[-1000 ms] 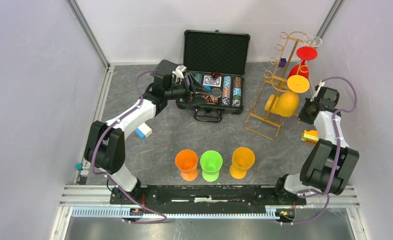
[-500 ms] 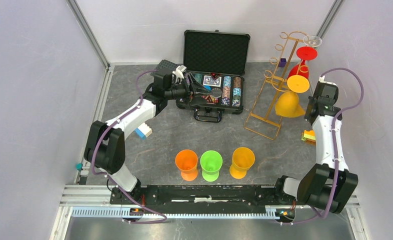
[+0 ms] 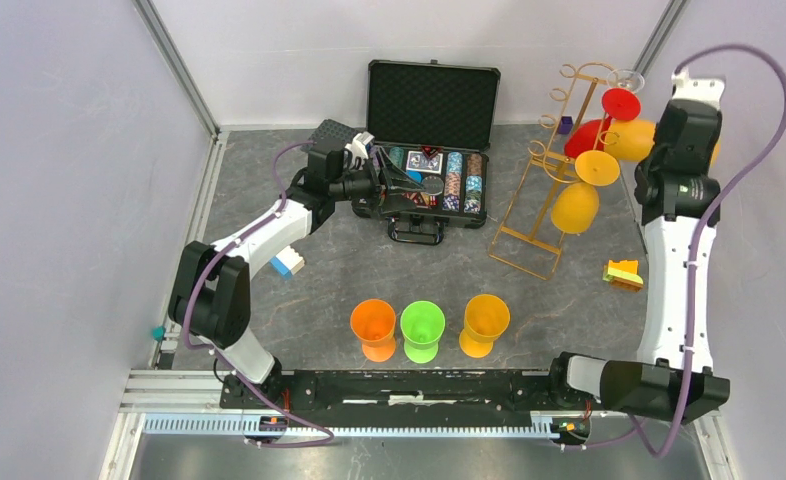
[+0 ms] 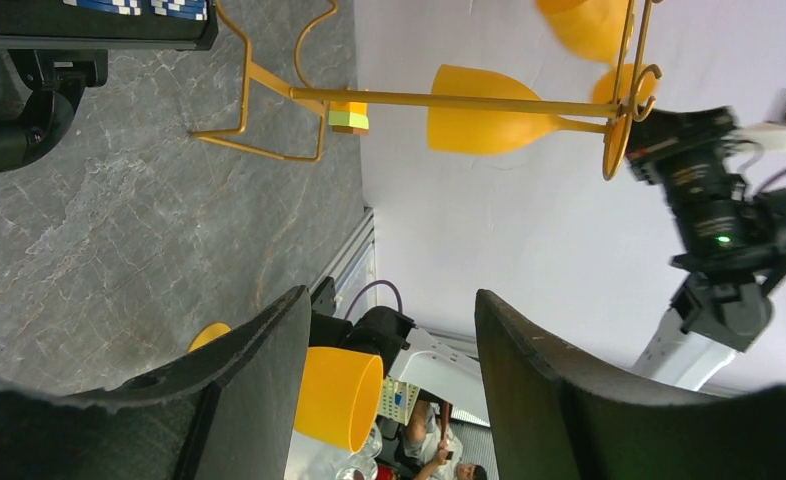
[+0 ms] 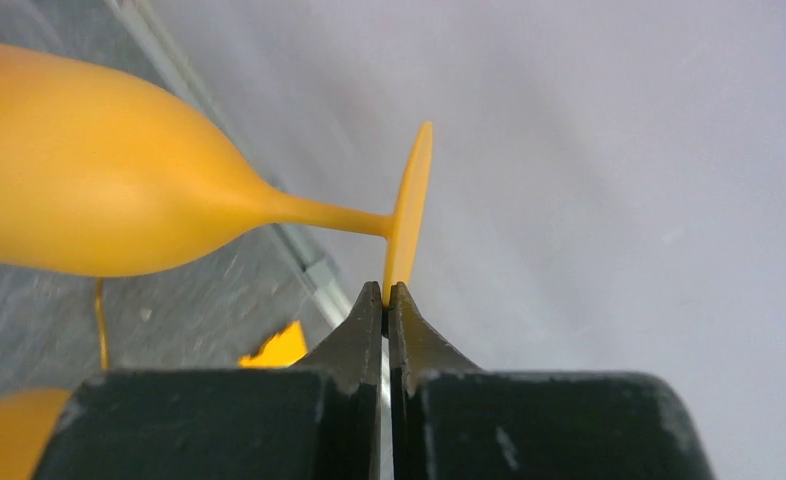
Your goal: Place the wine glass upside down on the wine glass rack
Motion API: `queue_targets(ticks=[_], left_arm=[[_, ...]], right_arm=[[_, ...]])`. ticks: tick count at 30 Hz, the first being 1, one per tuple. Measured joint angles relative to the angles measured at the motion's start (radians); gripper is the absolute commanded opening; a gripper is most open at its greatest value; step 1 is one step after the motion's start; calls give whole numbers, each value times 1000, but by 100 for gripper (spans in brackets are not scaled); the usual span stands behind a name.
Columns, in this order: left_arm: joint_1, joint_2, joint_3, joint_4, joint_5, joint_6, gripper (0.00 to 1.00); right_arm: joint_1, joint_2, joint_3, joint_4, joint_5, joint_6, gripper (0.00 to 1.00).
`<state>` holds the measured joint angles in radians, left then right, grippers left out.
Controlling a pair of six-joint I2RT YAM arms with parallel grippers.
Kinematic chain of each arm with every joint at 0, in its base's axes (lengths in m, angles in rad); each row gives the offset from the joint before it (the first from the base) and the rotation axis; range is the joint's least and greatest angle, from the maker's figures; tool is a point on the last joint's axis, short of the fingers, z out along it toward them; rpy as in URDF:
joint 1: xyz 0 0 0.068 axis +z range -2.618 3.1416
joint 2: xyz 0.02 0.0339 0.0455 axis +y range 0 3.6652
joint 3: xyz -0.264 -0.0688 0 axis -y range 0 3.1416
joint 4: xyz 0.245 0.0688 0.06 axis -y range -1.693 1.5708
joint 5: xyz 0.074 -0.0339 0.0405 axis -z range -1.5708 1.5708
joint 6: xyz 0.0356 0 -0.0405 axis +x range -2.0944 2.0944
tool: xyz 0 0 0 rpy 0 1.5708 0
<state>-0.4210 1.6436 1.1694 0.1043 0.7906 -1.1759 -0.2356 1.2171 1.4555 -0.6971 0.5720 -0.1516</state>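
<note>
My right gripper [image 5: 387, 290] is shut on the rim of a yellow wine glass's foot [image 5: 409, 220]; its bowl [image 5: 89, 200] points off to the left of that view. In the top view this held glass [image 3: 634, 140] hangs high, beside the top rails of the gold wire wine glass rack [image 3: 544, 190], with the wrist covering the fingers. Another yellow glass [image 3: 576, 205] and a red one [image 3: 584, 137] hang upside down on the rack. My left gripper [image 3: 409, 185] stands open over the black case, nothing between its fingers [image 4: 259, 380].
An open black case of poker chips [image 3: 434, 130] sits at the back centre. Orange [image 3: 374, 325], green [image 3: 421, 328] and yellow [image 3: 484, 322] glasses stand upright near the front. A yellow-orange block [image 3: 621, 272] lies right of the rack, a blue-white block [image 3: 287, 262] by the left arm.
The right arm has risen from low beside the rack to its top rails, carrying the yellow glass up and back. The left arm has not moved.
</note>
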Motion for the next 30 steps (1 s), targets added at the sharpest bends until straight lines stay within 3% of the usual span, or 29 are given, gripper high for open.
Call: queue_targets(ticks=[6, 21, 30], left_arm=[[0, 0, -7, 3, 0, 0, 65], [0, -1, -14, 3, 0, 0, 65], [0, -1, -14, 3, 0, 0, 65]], right_arm=[[101, 58, 179, 26, 160, -175, 0], [110, 49, 153, 48, 260, -333, 0], [169, -36, 47, 293, 422, -639, 0]])
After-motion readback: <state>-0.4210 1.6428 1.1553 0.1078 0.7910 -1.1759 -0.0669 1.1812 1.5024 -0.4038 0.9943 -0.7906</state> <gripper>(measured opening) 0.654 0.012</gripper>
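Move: The yellow wine glass in the right hand lies nearly on its side, bowl to the left among the rack's hooks. The rack's free hook is about 17 cm left of this hand, 2 cm ahead and slightly lower; the hung red glass stands roughly 17 cm left and 7 cm ahead, the hung yellow glass some 19 cm left and 3 cm back, both about 10 cm lower. From the left hand the free hook lies about 30 cm right, 5 cm ahead and 9 cm higher. The yellow glass, still pinched by the edge of its foot, is carried upward about 10 cm in the right hand, off the hung red glass and away from the hooks: a quick first lift, a near stop, then a further rise with some 3 cm back towards the base. Meanwhile the hand rolls its left side down by roughly 30 degrees, swinging the bowl below the foot. ##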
